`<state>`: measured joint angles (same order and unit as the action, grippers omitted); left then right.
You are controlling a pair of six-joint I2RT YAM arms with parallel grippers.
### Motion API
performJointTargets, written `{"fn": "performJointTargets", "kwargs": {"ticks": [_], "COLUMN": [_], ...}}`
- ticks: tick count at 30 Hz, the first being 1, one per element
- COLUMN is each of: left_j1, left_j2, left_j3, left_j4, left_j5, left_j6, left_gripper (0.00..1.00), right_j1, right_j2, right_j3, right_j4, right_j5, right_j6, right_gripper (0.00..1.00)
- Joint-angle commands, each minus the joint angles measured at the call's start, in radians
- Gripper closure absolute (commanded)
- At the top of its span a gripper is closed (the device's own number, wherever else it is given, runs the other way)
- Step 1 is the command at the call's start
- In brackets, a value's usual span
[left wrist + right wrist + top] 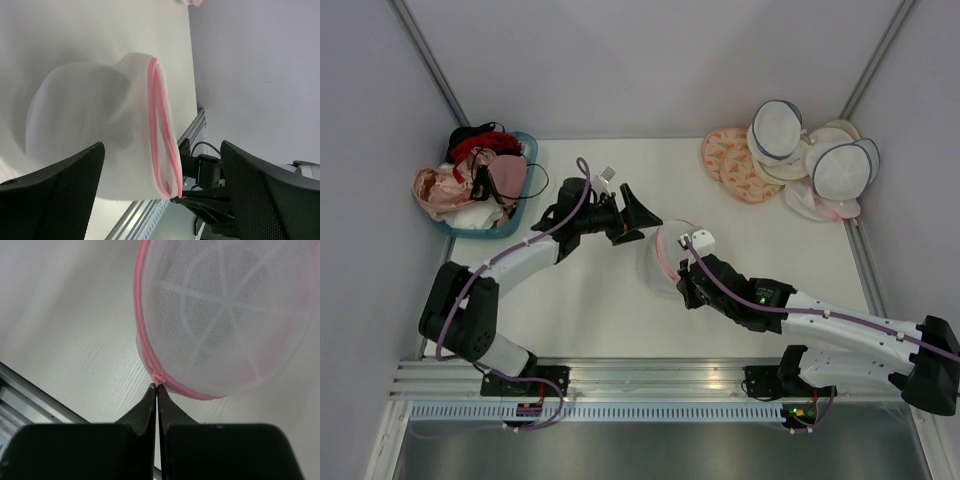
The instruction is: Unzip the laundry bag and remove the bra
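Observation:
The laundry bag [658, 258], white mesh with a pink zip rim [145, 347], hangs tilted just above the table's middle. My right gripper [157, 386] is shut on the pink zip pull [160, 377] at the rim's lower edge. In the left wrist view its black tips [192, 197] pinch the rim's bottom end. My left gripper [162, 150] stands wide open just left of the bag [100, 120], with nothing between its fingers [65, 185]. The bra is hidden; only a dim grey shade shows through the mesh [220, 315].
A teal basket [455, 228] heaped with pink, red and black bras stands at the back left. White round bags [840, 170] and orange-patterned discs [730, 160] lie at the back right. An aluminium rail [650, 375] runs along the near edge; walls close in both sides.

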<state>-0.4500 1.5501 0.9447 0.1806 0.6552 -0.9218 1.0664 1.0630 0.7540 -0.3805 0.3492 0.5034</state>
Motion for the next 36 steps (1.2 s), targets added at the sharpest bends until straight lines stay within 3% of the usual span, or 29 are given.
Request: {"fn": "performJointTargets", "kwargs": {"ticks": [1,6,14,17,18,20,21,23,29,36], "left_j1": [-0.007,-0.058,-0.209,-0.223,-0.223,-0.223,-0.223,-0.223,-0.197,-0.122], "left_j2": [-0.166,-0.399,-0.404,-0.361,-0.352,-0.351,-0.354,-0.36,-0.374,-0.378], "left_j3": [-0.081,-0.274,-0.317,-0.339,-0.346,-0.36,-0.36,-0.351,-0.288,-0.251], "left_j4": [-0.094,-0.101,-0.061,0.012,0.026,0.037,0.027,0.002,-0.096,-0.139], "left_j5": [-0.092,-0.17,-0.216,-0.194,-0.19,-0.198,-0.206,-0.23,-0.267,-0.223], "left_j6": [0.021,-0.051,-0.114,-0.132,-0.137,-0.135,-0.134,-0.117,-0.054,-0.009], "left_gripper": [0.01,0.0,0.01,0.16,0.34,0.58,0.81,0.96,0.98,0.98], "right_j1": [-0.002,-0.002,-0.002,-0.002,-0.002,0.0,-0.002,-0.002,-0.002,-0.002], "right_j2": [-0.015,0.008,0.075,0.087,0.086,0.083,0.078,0.074,0.069,0.071], "right_j3": [0.004,-0.004,0.008,0.007,0.004,0.001,0.001,0.004,0.019,-0.004], "right_j4": [0.072,0.147,0.265,0.295,0.299,0.307,0.298,0.282,0.138,-0.102], "right_j5": [-0.062,-0.174,-0.269,-0.292,-0.299,-0.308,-0.306,-0.306,-0.247,0.043], "right_j6": [-0.026,-0.057,-0.049,-0.028,-0.026,-0.022,-0.026,-0.026,-0.028,0.035], "right_gripper": [1.0,1.0,1.0,0.99,1.0,1.0,0.99,0.99,1.0,1.0]}}
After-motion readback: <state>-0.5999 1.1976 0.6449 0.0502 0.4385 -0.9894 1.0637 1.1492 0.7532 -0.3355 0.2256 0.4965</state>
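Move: The laundry bag's pink zippered edge, close to where the right fingers pinch its end, lies about 9 cm back from the open left hand, some 4 cm to its right and 4 cm lower. The zipper end in the right fingers is about 12 cm back and 6 cm right of the left hand, 5 cm lower. The bag's body hangs some 6 cm back, 3 cm right and 9 cm below the left hand. From the right hand, the zippered edge is about 3 cm forward, 2 cm left and 1 cm above. Back towards the robot sweeps the open left hand, nearly 12 cm, dipping about 3 cm to shut on the pink zippered edge beside the right fingers; it then draws that edge about 2 cm forward and left. The right hand, still pinching the zipper end, first swings some 6 cm left to meet it, then pulls back to the right and down. ##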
